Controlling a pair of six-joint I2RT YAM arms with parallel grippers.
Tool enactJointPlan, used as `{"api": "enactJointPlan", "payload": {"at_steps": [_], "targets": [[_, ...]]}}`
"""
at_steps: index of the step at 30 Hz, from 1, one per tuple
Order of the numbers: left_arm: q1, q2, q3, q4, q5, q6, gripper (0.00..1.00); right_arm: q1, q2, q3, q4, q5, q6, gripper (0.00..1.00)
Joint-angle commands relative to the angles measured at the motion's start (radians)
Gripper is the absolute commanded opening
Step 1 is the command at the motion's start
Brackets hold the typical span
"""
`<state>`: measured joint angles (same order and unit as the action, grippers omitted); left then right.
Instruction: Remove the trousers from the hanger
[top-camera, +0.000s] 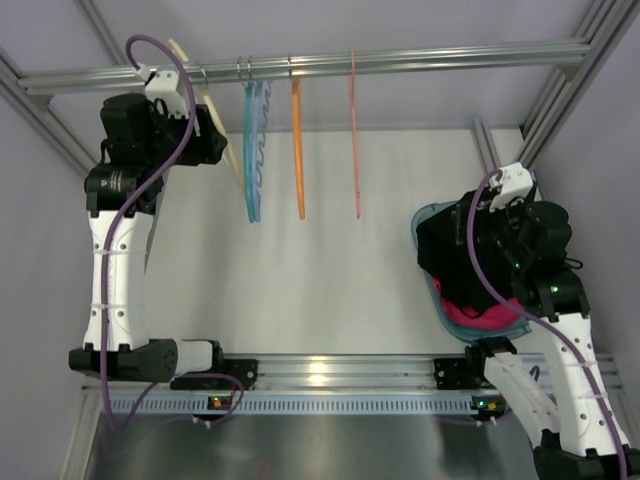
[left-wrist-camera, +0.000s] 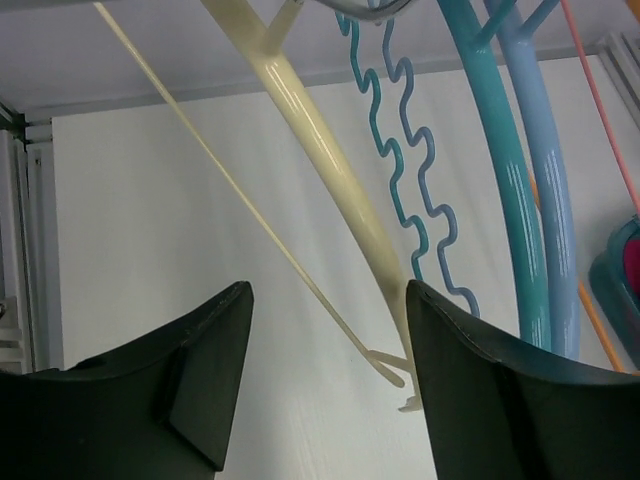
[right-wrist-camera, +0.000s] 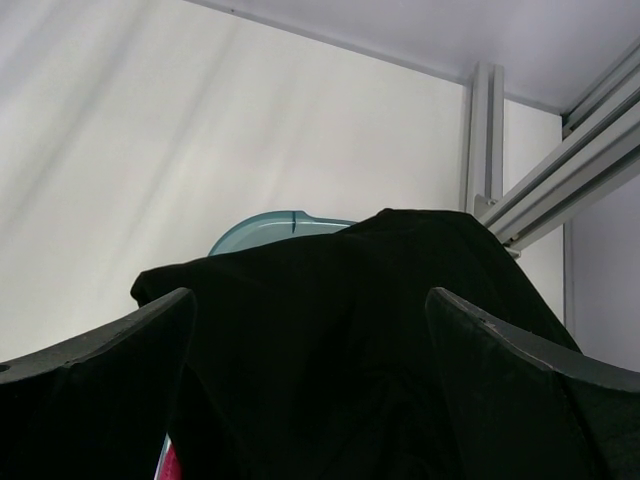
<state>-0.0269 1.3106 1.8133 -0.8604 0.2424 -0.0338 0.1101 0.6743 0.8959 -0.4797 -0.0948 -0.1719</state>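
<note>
The cream hanger (left-wrist-camera: 310, 130) hangs bare from the rail (top-camera: 400, 60) at the far left (top-camera: 232, 162). My left gripper (left-wrist-camera: 328, 292) is raised to it and stands open. The hanger's lower corner lies between the jaws, close against the right finger (left-wrist-camera: 470, 380). The black trousers (right-wrist-camera: 350, 300) lie heaped in a teal basket (right-wrist-camera: 265, 232) at the right side of the table. My right gripper (right-wrist-camera: 310, 295) hovers just over them, wide open, with a finger on each side of the heap. In the top view the right gripper (top-camera: 445, 255) covers most of the trousers.
On the rail to the hanger's right hang two light-blue hangers (top-camera: 255, 150), an orange one (top-camera: 298, 150) and a thin pink one (top-camera: 355, 150). A magenta cloth (top-camera: 480, 318) lies in the basket (top-camera: 425, 215) under the trousers. Aluminium frame posts (top-camera: 560, 90) stand at the back corners.
</note>
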Motion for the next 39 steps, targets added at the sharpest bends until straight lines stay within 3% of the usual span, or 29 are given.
{"api": "enactJointPlan", "payload": {"at_steps": [1,12,27,30,34,37,38,39], "targets": [[0.002,-0.030,-0.055,0.172,0.000,-0.093,0.68,-0.013,-0.002,0.001,0.036,0.006,0.012,0.99],[0.002,-0.111,-0.269,0.460,0.043,-0.193,0.59,-0.013,0.001,-0.032,0.053,0.012,0.022,1.00],[0.002,-0.110,-0.371,0.623,0.092,-0.337,0.54,-0.015,-0.018,-0.060,0.053,0.018,0.014,0.99],[0.002,-0.094,-0.370,0.627,0.061,-0.366,0.49,-0.013,-0.015,-0.057,0.056,0.015,0.015,0.99],[0.002,-0.086,-0.399,0.701,0.135,-0.414,0.39,-0.015,-0.015,-0.058,0.055,0.017,0.015,1.00],[0.002,-0.090,-0.417,0.739,0.130,-0.408,0.24,-0.013,-0.016,-0.061,0.055,0.017,0.015,0.99],[0.002,-0.090,-0.419,0.738,0.124,-0.391,0.14,-0.013,-0.018,-0.061,0.056,0.018,0.015,0.99],[0.002,-0.091,-0.422,0.739,0.120,-0.385,0.09,-0.013,-0.018,-0.063,0.055,0.017,0.015,1.00]]}}
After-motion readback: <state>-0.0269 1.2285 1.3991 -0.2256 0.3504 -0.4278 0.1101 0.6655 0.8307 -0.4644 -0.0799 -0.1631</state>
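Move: The cream hanger's nearer arm runs past the left fingertips, roughly 4 cm ahead of that hand and 3 cm to its right, at about its height. The rail crosses some 10 cm ahead and 8 cm up; the teal hanger hangs about 10 cm ahead and 7 cm to the right, with the pale blue one 2 cm farther right. From the right hand, the cream hanger lies about 55 cm left, 13 cm ahead and 12 cm higher. Forward and to the right, about 5 cm in all, the left hand eases in to the cream hanger just under the rail, dipping some 2 cm early and rising again while it rolls its left side down over 20 degrees and tips its fingers up slightly. Its fingers narrow, then close quickly and pinch the hanger's near arm. The right hand, wide open, sinks about 2.5 cm over the black trousers. ##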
